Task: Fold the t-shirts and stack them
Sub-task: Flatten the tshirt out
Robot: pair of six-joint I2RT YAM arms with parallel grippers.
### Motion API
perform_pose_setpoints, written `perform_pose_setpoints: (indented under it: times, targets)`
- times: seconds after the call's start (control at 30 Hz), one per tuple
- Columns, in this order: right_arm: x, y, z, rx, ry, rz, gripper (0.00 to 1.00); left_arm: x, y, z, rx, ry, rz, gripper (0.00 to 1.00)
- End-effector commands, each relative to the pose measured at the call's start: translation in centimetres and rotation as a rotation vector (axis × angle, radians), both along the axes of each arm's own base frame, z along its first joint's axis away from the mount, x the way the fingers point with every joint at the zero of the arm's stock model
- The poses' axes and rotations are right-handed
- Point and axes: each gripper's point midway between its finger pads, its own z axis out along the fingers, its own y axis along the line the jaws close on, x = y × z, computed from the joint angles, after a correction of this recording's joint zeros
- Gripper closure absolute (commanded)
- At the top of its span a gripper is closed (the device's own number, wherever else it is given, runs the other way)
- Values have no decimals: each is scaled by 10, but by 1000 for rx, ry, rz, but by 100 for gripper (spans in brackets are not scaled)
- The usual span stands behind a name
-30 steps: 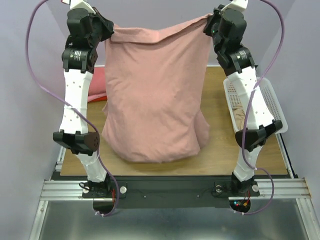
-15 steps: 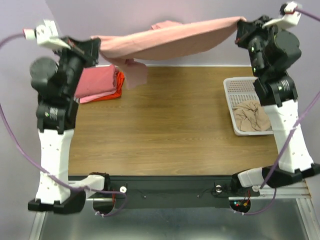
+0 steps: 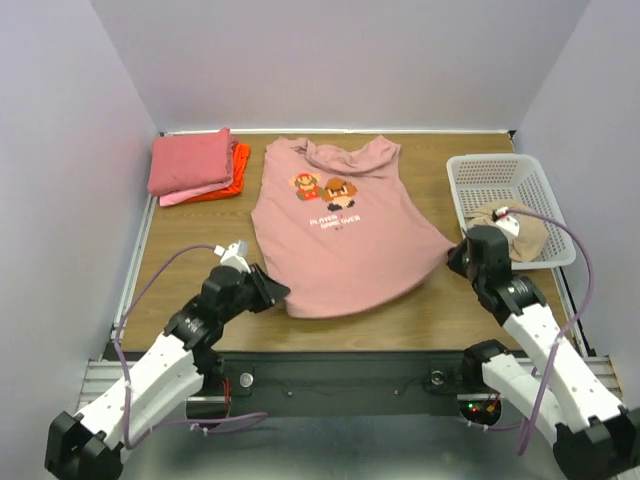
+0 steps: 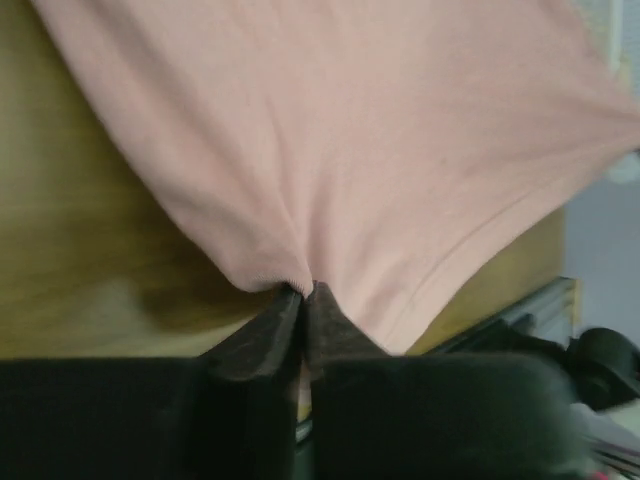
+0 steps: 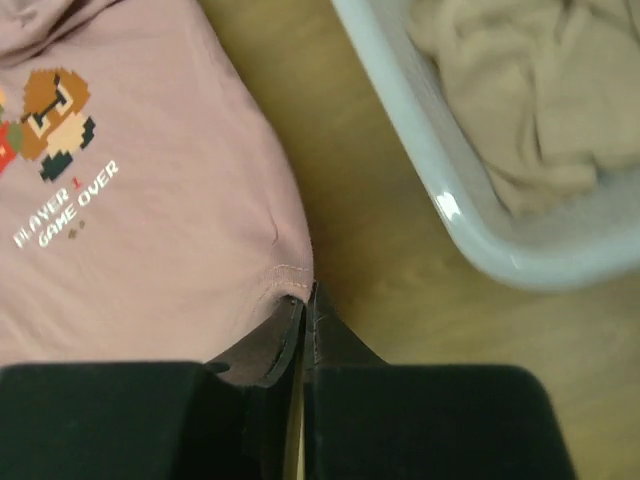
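The dusty-pink t-shirt is spread out over the wooden table, its near end still held in the air, pixel-character print and white text facing up, neck toward the back. My left gripper is low at the shirt's near-left hem corner and shut on the cloth, which bunches at the fingertips. My right gripper is shut on the near-right hem corner, where the stitched edge meets the jaws. Folded coral-pink and pale-pink shirts are stacked at the back left over an orange-red one.
A white lattice basket stands at the right and holds a crumpled beige shirt. Its rim lies close beside my right gripper. The spread shirt's lower hem is held up near the table's front edge.
The shirt hung in the air between both raised grippers. It was swung out toward the back. It is now being laid down on the table, with both arms lowered to the near corners.
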Motion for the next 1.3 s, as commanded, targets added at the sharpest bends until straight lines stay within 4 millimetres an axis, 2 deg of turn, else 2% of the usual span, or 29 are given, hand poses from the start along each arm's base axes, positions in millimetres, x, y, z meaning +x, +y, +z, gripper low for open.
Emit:
perform_pose_setpoints:
  times: [0.0,0.03,0.07,0.1,0.13,0.2,0.27,0.3,0.33,0.37,0.43,0.47,0.53,0.57,0.6,0.67,0.7,0.73,0.77,0.8,0.87,0.9,0.93,1.0,1.07,1.1,1.17,1.2,1.27]
  targets:
    - [-31,-17,-5,113,5,-159,85,-30,-27,7,-203,38,-35,60]
    - [-38,-19,-10,111,26,-167,63,-36,-30,3,-209,54,-48,40]
    - [-43,-19,-15,111,49,-168,52,-45,-34,1,-208,67,-74,2]
    - [-49,-21,-18,108,78,-175,40,-47,-31,4,-199,72,-58,1]
    - [-51,-21,-16,111,79,-172,21,-48,-30,9,-190,67,-57,1]
    - [-51,-17,-5,125,73,-148,0,-44,-25,33,-158,27,-36,1]
    - [-51,-7,6,151,66,-92,0,-40,-21,52,-141,-14,-22,1]
    - [-50,-4,10,148,65,-66,0,-33,-16,68,-124,-46,13,1]
    - [-48,-1,20,150,48,-43,0,-28,-13,73,-101,-67,23,1]
    - [-48,3,22,147,54,-18,0,-25,-12,77,-83,-77,36,1]
    - [-42,21,20,151,76,94,0,-7,-9,82,-14,-100,80,1]
    - [-35,41,16,187,90,192,0,7,-14,85,23,-110,97,1]
    - [-33,65,-1,234,135,304,0,24,-20,84,71,-113,113,1]
    - [-40,81,-21,260,191,359,0,34,-23,84,114,-132,107,1]
    - [-35,90,-35,255,221,375,0,55,-28,84,164,-133,145,2]
    - [-37,100,-57,214,280,379,0,80,-29,83,222,-123,189,2]
    - [-39,107,-65,163,295,376,0,97,-35,64,294,-98,172,2]
    - [-39,111,-79,128,343,375,0,114,-42,76,279,-108,173,2]
    - [-39,114,-84,110,360,372,0,124,-45,71,286,-90,157,2]
    - [-38,116,-87,103,368,354,0,147,-50,58,284,-62,115,2]
    - [-36,114,-99,88,401,324,0,165,-50,40,283,-18,103,2]
    - [-33,108,-108,60,419,282,0,177,-45,14,310,35,104,2]
    - [-32,104,-113,46,427,253,0,183,-48,10,312,47,91,2]
    - [-27,96,-122,6,440,203,0,185,-50,-15,346,99,73,2]
    - [-21,90,-127,-29,445,164,0,182,-51,-29,342,117,54,2]
    - [-19,91,-134,-46,467,157,0,175,-52,-42,341,142,37,2]
    - [-14,91,-141,-63,484,147,0,166,-48,-55,348,171,38,2]
    - [-12,90,-150,-88,511,151,0,152,-40,-70,364,206,43,2]
    - [-7,92,-157,-109,529,155,0,134,-33,-84,372,252,43,2]
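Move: The t-shirt's lower corners are still pinched, one in each hand. The patch the left hand makes for, on the shirt's left side, lies about 17 cm ahead, 4 cm right and 12 cm below; the printed lettering is level with that patch, some 8 cm farther right. The right hand's patch of lower shirt is roughly 2 cm back, 9 cm left, 15 cm below; from this hand the lettering is 10 cm ahead and 24 cm left, the basket 13 cm ahead and 15 cm right. The shirt's hem corners are let go as both hands open wide and draw back 5 or 6 cm. The left then lifts, swings about 25 cm forward over the shirt and sinks beside the lettering, rolling its left side up; the right sinks some 14 cm and goes left onto the lower shirt, tipping down about 30 degrees, open fingertips to the cloth. ##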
